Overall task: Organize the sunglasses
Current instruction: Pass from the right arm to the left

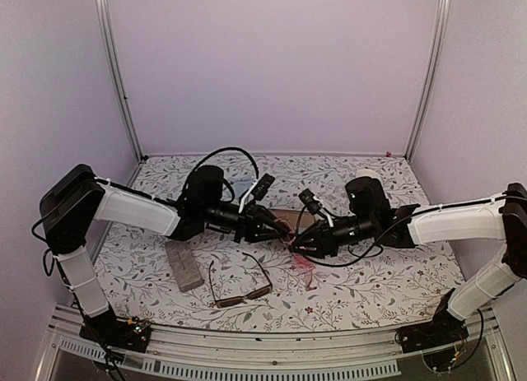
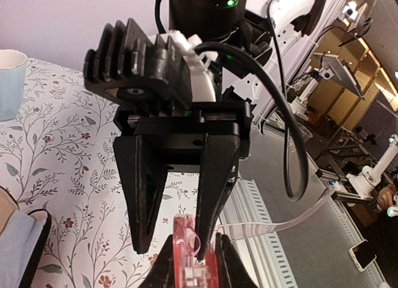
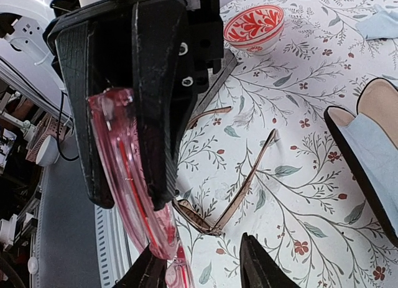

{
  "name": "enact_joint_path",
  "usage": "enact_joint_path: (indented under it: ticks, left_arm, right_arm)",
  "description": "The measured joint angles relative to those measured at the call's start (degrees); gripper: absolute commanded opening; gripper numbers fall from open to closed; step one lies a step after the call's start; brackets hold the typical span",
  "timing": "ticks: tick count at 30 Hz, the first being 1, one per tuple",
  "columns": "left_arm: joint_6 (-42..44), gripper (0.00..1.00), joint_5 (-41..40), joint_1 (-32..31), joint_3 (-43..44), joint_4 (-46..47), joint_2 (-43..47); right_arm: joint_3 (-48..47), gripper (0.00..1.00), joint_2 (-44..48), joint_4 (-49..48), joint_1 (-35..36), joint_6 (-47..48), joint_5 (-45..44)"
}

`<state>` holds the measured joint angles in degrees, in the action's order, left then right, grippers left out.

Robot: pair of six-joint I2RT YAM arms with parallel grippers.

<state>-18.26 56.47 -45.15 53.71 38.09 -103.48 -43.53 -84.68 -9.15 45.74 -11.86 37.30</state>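
Note:
The translucent pink-red sunglasses (image 1: pixel 307 268) hang over the middle of the table, between the two grippers. My left gripper (image 2: pixel 196 270) is shut on their frame (image 2: pixel 189 254); the right wrist view shows it (image 3: pixel 130 201) coming down from above with the pink frame (image 3: pixel 134 188) pinched between its fingers. My right gripper (image 3: pixel 202 269) is open, with the pink frame lying against one of its fingertips (image 3: pixel 149 272) only. The thin brown sunglasses (image 1: pixel 240 289) lie unfolded on the floral cloth below, also in the right wrist view (image 3: pixel 242 195).
A grey rectangular case (image 1: pixel 183 266) lies left of the brown pair. The open black oval case (image 3: pixel 367 151), lined with a light blue cloth, sits behind the grippers. A red-and-white bowl (image 3: pixel 254 25) and a pale blue cup (image 2: pixel 9 83) stand farther back.

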Motion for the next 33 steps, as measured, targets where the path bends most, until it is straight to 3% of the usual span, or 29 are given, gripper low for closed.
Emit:
enact_joint_path:
  ticks: [18,28,33]
  left_arm:
    - [4.8,0.14,1.0,1.1,0.0,-6.4,-0.1]
    - [3.6,0.15,1.2,2.1,0.0,-6.6,0.0]
    - [-0.5,0.15,1.4,3.4,0.0,-4.4,1.0]
  right_arm:
    - [3.1,0.55,2.6,-0.8,0.0,-1.8,2.4]
    - [9.9,0.68,15.2,1.6,-0.9,-2.4,-0.4]
    - [12.4,0.73,16.7,2.3,-0.9,-2.3,-1.2]
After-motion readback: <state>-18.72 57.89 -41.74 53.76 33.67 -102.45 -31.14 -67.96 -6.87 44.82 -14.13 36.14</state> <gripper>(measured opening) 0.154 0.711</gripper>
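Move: The pink sunglasses are already pinched at one end in my left fingers, their middle about 2 cm back, 2 cm right and 2 cm below that hand. My right hand, half open, is still around them, with their middle roughly 1 cm ahead and 1 cm left of it. From my left hand, the open case lies some 12 cm straight ahead and 16 cm below; the brown sunglasses lie about 12 cm left, 5 cm back and 17 cm below. I keep my left fingers shut on the pink sunglasses while my right fingers, already parted, spread wider around the frame. Once they are clear I draw the right hand off to the right and back, about 6 cm in all, away from the sunglasses. Meanwhile my left hand dips about 2 cm, then comes back up most of the way, easing some 2 cm forward and to the left. ##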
